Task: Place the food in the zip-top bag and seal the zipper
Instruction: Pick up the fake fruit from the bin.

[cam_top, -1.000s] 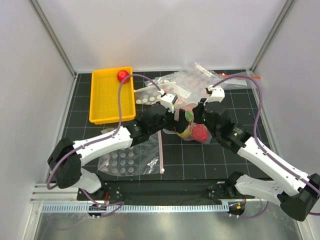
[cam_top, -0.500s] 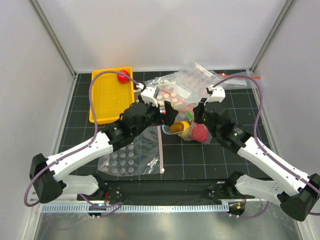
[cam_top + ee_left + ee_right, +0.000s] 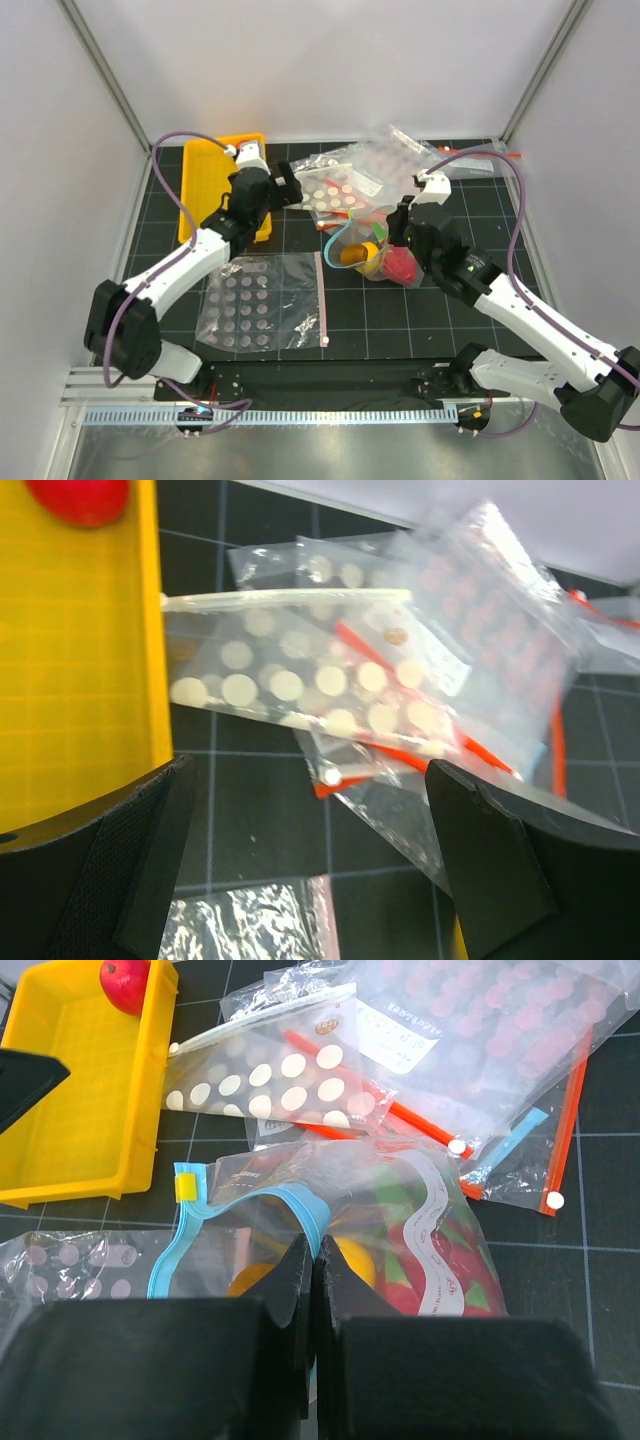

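Note:
The clear zip-top bag point(image 3: 372, 250) lies mid-table, its light-blue zipper point(image 3: 250, 1210) bowed open. My right gripper point(image 3: 312, 1250) is shut on that zipper edge point(image 3: 338, 238). Inside the bag I see a yellow lemon point(image 3: 355, 1260), a pink-red fruit with green leaves point(image 3: 445, 1260) and a brownish kiwi point(image 3: 352, 255). A red ball point(image 3: 125, 980) sits in the far corner of the yellow tray point(image 3: 70, 1090). My left gripper point(image 3: 320, 870) hangs open and empty beside the tray's right wall point(image 3: 155, 630), with the red ball point(image 3: 80, 495) ahead of it to the left.
A pile of bags with red-orange strips point(image 3: 400, 160) and a white-dotted bag point(image 3: 300, 685) lies at the back, between the tray and the zip-top bag. Another dotted bag with a pale pink strip point(image 3: 262, 305) lies flat at the front left. Grey walls enclose the table.
My left arm has pulled away from the bag's mouth and swung back-left to the yellow tray, its jaws opening wide. The right gripper has kept its hold on the zipper.

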You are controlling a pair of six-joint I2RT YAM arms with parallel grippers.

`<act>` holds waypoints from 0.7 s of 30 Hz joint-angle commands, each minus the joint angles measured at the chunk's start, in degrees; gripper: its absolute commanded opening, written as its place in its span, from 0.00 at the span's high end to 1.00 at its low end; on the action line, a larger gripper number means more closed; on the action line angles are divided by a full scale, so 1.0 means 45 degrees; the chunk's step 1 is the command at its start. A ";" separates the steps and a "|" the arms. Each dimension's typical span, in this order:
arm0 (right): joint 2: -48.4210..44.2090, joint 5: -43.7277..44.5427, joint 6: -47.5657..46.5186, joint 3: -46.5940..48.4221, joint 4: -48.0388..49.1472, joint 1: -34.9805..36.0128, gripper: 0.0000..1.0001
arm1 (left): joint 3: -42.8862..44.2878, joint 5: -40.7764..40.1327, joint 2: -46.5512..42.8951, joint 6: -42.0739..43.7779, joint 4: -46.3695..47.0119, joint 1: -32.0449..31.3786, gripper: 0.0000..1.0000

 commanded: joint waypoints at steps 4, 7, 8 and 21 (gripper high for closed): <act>-0.0071 0.0103 0.0224 -0.0074 0.1092 0.0022 0.99 | 0.2761 -0.1066 0.1915 0.0242 0.0010 0.1589 0.00; -0.0033 0.0064 0.0243 -0.0035 0.1053 0.0022 0.99 | 0.4245 -0.1088 0.3009 0.0632 -0.0771 0.2390 0.00; -0.0071 0.0045 0.0243 -0.0035 0.1034 0.0041 0.99 | 0.4601 -0.1165 0.3611 0.0885 -0.1082 0.2566 0.00; -0.0306 -0.0112 0.0321 -0.0035 0.1033 0.0022 0.99 | 1.0009 -0.2475 0.8809 0.4675 -0.2023 0.3974 0.00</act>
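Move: The last red fake fruit lies in the bin's far right corner, about 22 cm ahead of the left hand, 13 cm to its left and 18 cm below. The yellow bin's middle is some 10 cm ahead and 19 cm left; the polka-dot bag lies roughly 10 cm ahead and 8 cm right, both about 22 cm down. From the right hand, that fruit is some 32 cm ahead, 35 cm left and 21 cm below. Forward and left in one quick sweep, the empty left hand goes about 19 cm out and 12 cm left, from beside the bin over its right wall towards the red fruit, keeping nearly level. The wrist swings some 20 degrees counter-clockwise and rolls left side up; the fingers stay wide open, touching nothing. The right hand stays put, still pinching the open bag's rim. ##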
